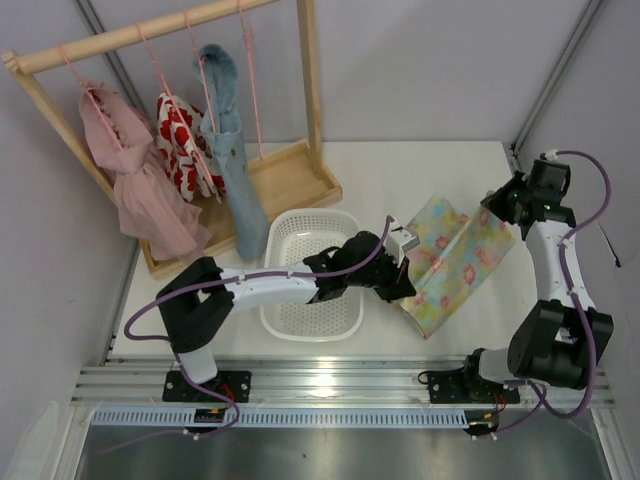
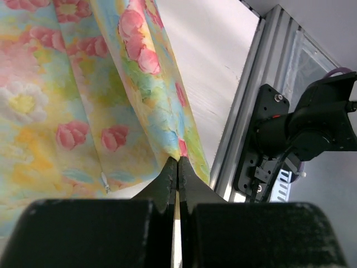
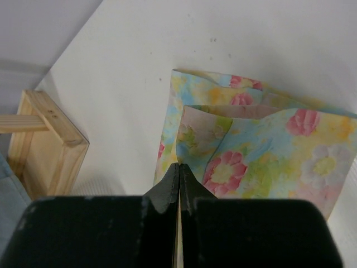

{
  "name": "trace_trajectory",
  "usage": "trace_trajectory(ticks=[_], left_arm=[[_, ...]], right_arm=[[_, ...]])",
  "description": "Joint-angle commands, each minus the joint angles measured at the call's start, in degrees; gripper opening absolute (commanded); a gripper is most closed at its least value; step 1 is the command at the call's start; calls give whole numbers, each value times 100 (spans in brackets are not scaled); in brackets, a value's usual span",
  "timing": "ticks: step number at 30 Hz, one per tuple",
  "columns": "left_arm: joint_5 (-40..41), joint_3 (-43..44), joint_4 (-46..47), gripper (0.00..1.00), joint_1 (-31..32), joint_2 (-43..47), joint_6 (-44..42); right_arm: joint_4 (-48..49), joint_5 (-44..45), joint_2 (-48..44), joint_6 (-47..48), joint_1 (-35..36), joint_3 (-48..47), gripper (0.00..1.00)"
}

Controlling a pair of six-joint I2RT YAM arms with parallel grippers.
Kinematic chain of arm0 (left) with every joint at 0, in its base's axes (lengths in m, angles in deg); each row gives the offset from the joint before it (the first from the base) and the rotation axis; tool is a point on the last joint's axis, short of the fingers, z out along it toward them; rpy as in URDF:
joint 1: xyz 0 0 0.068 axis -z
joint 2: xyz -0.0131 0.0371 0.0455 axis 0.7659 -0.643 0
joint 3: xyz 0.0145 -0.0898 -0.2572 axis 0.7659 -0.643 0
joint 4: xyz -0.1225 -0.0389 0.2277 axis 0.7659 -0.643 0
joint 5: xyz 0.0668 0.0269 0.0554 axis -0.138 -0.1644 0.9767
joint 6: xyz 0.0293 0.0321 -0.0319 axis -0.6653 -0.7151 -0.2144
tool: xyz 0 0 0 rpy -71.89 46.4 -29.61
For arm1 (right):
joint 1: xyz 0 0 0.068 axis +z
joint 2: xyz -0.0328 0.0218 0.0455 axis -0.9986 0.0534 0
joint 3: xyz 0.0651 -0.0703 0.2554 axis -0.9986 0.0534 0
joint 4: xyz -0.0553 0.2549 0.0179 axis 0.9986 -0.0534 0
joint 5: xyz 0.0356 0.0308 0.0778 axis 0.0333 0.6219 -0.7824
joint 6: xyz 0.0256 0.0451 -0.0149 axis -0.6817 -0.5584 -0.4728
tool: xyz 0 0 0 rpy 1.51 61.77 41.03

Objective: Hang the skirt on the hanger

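The skirt, pale yellow and turquoise with pink flowers, lies on the white table right of the basket, one fold raised like a tent. My left gripper is shut at its near left edge; in the left wrist view the cloth draws into the closed tips. My right gripper is shut at the far right corner; in the right wrist view the upper layer of the skirt runs down to the tips. An empty pink wire hanger hangs edge-on at the rack's right end.
A white slatted basket stands under the left arm. The wooden rack at the back left carries a pink garment, a red-and-white one and a denim one. Its base shows in the right wrist view.
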Motion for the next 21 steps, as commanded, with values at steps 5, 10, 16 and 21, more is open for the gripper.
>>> trace_trajectory(ticks=[5,10,16,21], left_arm=[[224,205,-413,0,-387,-8,74],[198,345,-597,0,-555,-105,-13],[286,398,-615,0,-704,-193,4],[400,398,-606,0,-784,-289,-31]], right_arm=[[1112,-248,1005,210,314,-786,0],[1165,-398,1691,105,428,-1314,0],[1394,-636,1990,43,463,-1437,0],[1376,-654,2438,140,639,-1806,0]])
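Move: Both hands already pinch one edge of the skirt. The part of the skirt lying on the table has its middle about 15 cm ahead of the left hand, 6 cm to its right and 9 below; the basket's middle is some 21 cm to the left and 6 ahead. From the right hand the lying part is roughly 13 cm left, 4 back and 13 below, and the rack's right foot is about 36 cm left and 5 ahead. Forward and somewhat left, both arms carry the held edge together over the lying part of the skirt: the left hand about 7 cm, the right some 10 cm while also sinking 3 to 4 cm. They go quickly at first, then ease off. Each turns about 10 degrees counter-clockwise, fingers staying shut on the cloth. ##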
